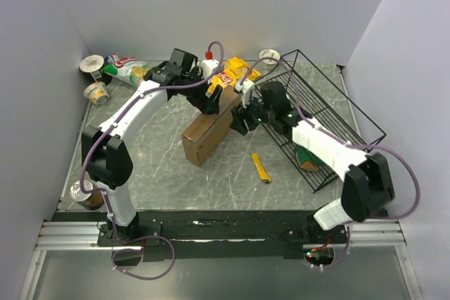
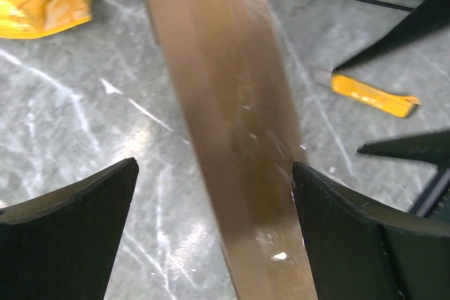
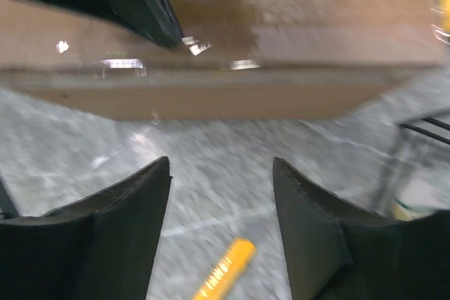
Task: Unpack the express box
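Note:
The express box (image 1: 209,130), plain brown cardboard, stands on a long edge in the middle of the table, slanting from near left to far right. My left gripper (image 1: 209,101) is open above its far end. In the left wrist view the box's narrow top edge (image 2: 225,68) runs between the fingers (image 2: 214,165), close against the right finger and well apart from the left one. My right gripper (image 1: 242,119) hangs by the box's right side. In the right wrist view it (image 3: 221,163) is open with only table and a yellow knife between its fingers, and the box face (image 3: 232,33) lies just beyond the tips.
A yellow utility knife (image 1: 261,167) lies on the table right of the box. A tilted black wire basket (image 1: 323,117) with a green packet (image 1: 307,157) stands at right. Snack bags (image 1: 235,72), a white bottle (image 1: 208,64), cups (image 1: 91,64) and a can (image 1: 86,194) sit along the back and left.

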Tool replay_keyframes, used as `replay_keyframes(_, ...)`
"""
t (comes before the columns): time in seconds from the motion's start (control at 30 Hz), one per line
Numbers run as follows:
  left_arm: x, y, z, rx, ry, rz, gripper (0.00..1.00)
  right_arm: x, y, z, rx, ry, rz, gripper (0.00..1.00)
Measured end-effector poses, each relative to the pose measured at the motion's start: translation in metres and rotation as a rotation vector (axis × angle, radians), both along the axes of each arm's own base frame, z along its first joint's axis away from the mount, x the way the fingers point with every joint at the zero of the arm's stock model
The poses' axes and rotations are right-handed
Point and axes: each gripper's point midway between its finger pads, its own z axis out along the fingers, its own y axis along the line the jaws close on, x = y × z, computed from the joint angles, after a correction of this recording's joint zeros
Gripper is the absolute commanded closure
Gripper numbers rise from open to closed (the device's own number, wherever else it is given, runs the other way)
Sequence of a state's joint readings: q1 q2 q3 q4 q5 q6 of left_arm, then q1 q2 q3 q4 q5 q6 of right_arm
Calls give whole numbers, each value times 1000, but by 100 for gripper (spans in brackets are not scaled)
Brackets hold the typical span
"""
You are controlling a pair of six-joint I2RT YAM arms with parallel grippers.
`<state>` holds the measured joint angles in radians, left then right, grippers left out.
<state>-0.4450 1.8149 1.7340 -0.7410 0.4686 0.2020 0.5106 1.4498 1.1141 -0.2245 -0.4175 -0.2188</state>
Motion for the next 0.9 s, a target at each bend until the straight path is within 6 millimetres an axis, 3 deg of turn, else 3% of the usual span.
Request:
replay_keyframes(0.1, 9, 1, -4, 50, -5, 24, 4, 7, 12, -11, 39, 91, -8, 42)
replay_keyframes(0.27, 12, -2, -7, 68, 12, 34, 4, 9, 16, -29, 72, 202, -51, 48)
replay_keyframes(0.57, -2, -6, -8, 53, 64, -2, 4, 12, 23, -23, 144, 250, -90, 53)
replay_keyframes(0.9, -11, -10, -11, 60, 75, -40, 4, 19, 27, -40, 161, 319, -131, 57)
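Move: The box stands on edge, running forward and to the right. Its middle lies about 8 cm left and 3 cm ahead of the right hand and roughly 11 cm below. The yellow knife is some 8 cm right and 8 cm back of the right hand, on the table. From the left hand, the box's middle is about 2 cm back, with no sideways offset, and 12 cm below; the yellow bag is some 21 cm ahead and 5 cm right. The box's right upper edge is what the right hand closes in on: it sinks about 4 cm, edging left and a little forward, tips its fingers some 20 degrees further down and partly closes them, ending right at that edge. The left hand keeps its fingers wide open over the box, nudging forward and then easing back about 2 cm while sinking slightly. ##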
